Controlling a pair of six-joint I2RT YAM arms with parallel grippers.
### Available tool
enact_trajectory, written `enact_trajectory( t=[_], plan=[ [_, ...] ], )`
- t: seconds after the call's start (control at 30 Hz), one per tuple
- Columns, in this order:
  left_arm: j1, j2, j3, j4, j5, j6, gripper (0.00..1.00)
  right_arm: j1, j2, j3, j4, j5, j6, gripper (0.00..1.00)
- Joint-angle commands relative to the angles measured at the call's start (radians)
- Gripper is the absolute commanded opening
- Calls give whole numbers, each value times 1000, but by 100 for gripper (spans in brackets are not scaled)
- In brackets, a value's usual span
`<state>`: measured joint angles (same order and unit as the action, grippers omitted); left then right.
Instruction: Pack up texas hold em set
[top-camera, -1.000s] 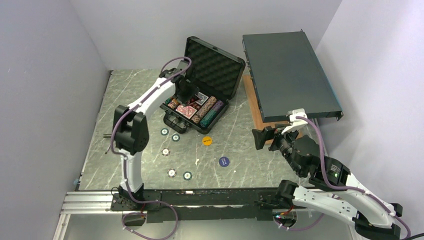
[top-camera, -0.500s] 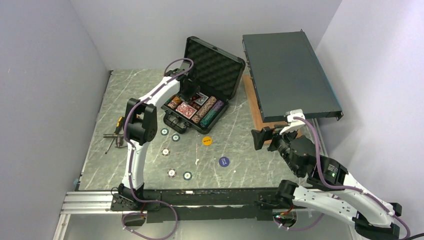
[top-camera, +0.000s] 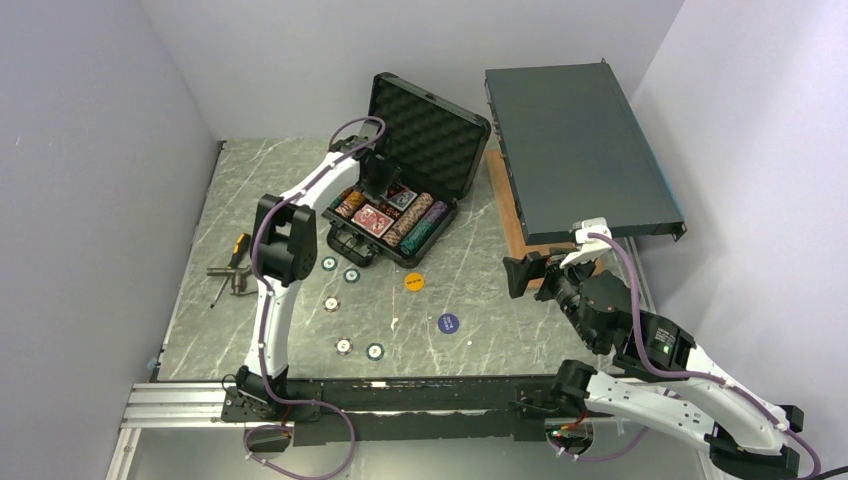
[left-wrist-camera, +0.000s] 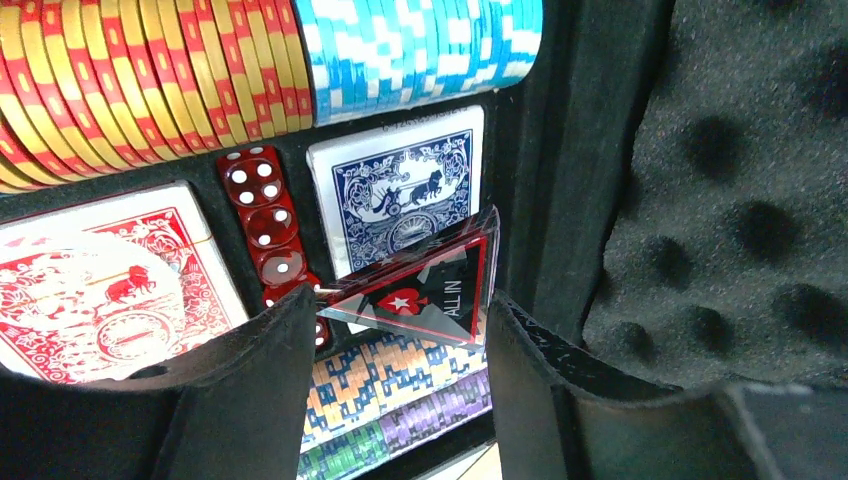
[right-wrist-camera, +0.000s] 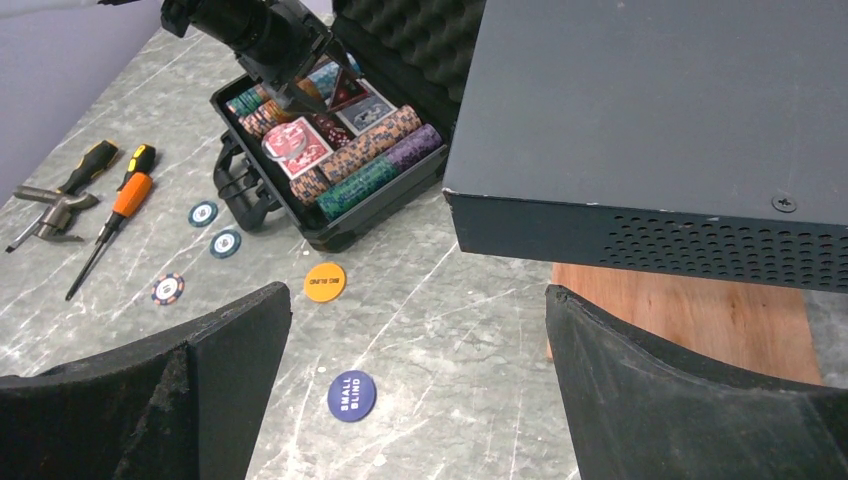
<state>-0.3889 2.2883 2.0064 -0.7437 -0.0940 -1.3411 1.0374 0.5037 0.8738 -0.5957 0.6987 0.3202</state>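
The black foam-lined case (top-camera: 432, 128) lies open at the back of the table, filled with rows of poker chips (left-wrist-camera: 150, 70), a red deck (left-wrist-camera: 100, 280), a blue deck (left-wrist-camera: 395, 185) and red dice (left-wrist-camera: 262, 215). My left gripper (left-wrist-camera: 400, 300) hangs inside the case over the blue deck, shut on the tilted red "ALL IN" triangle (left-wrist-camera: 425, 290), which spans its two fingers. Several loose chips (top-camera: 351, 275), an orange button (top-camera: 415, 281) and a blue button (top-camera: 448, 322) lie in front of the case. At the right, above the table, my right gripper (right-wrist-camera: 418, 292) stands open and empty.
A large flat dark grey metal box (top-camera: 575, 145) rests on a wooden board (top-camera: 520, 225) right of the case. Orange-handled screwdrivers and pliers (top-camera: 230, 265) lie at the table's left. Grey walls close in the table on three sides.
The left arm's elbow has swung to the right, uncovering the tools at the left. Its gripper stays in the case with the triangle. The right arm has barely moved.
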Motion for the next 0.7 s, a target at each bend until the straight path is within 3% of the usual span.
enact_trajectory(
  t=[0.0,0.07,0.13,0.2,0.33,0.43,0.57,0.67],
  plan=[
    [19,13,45,2,37,-65,54,0,-1,1,42,21,-19,100],
    [22,21,49,7,51,-65,64,0,-1,-2,46,21,-20,100],
    [22,29,63,18,54,-47,85,0,0,-4,48,19,-21,100],
    [25,35,86,18,54,-23,92,-1,2,-3,46,21,-21,100],
    [25,-10,86,22,45,31,94,1,4,2,35,24,-17,100],
    [25,-132,20,17,-14,107,94,0,-2,2,34,28,-17,100],
    [12,-399,-246,141,-142,318,94,0,-2,3,29,32,-12,100],
    [12,-626,-554,376,15,606,94,0,1,1,28,32,-10,100]
  ],
)
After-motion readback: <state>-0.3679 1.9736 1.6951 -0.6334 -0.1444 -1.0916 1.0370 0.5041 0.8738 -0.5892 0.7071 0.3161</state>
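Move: The left hand still pinches the red triangular ALL IN marker just over the blue-backed card deck in the case. The deck's middle lies about 1 cm ahead, 1 cm right and 3 cm below. The dice row sits some 2 cm back and 3 cm left, the red deck about 5 cm back and 5 cm left, and the light-blue chips roughly 5 cm ahead and 4 cm left. The blue deck is about 33 cm ahead, 24 cm left and 25 cm below the idle right hand. The left fingers let go of the marker over the blue deck, spreading from part-open to nearly wide while the hand eases about 1 cm forward. The empty hand then quickly pulls away, some 6 cm up, 5 cm back and 4 cm to the left, and the wrist turns roughly 10 degrees clockwise as it clears the case. ##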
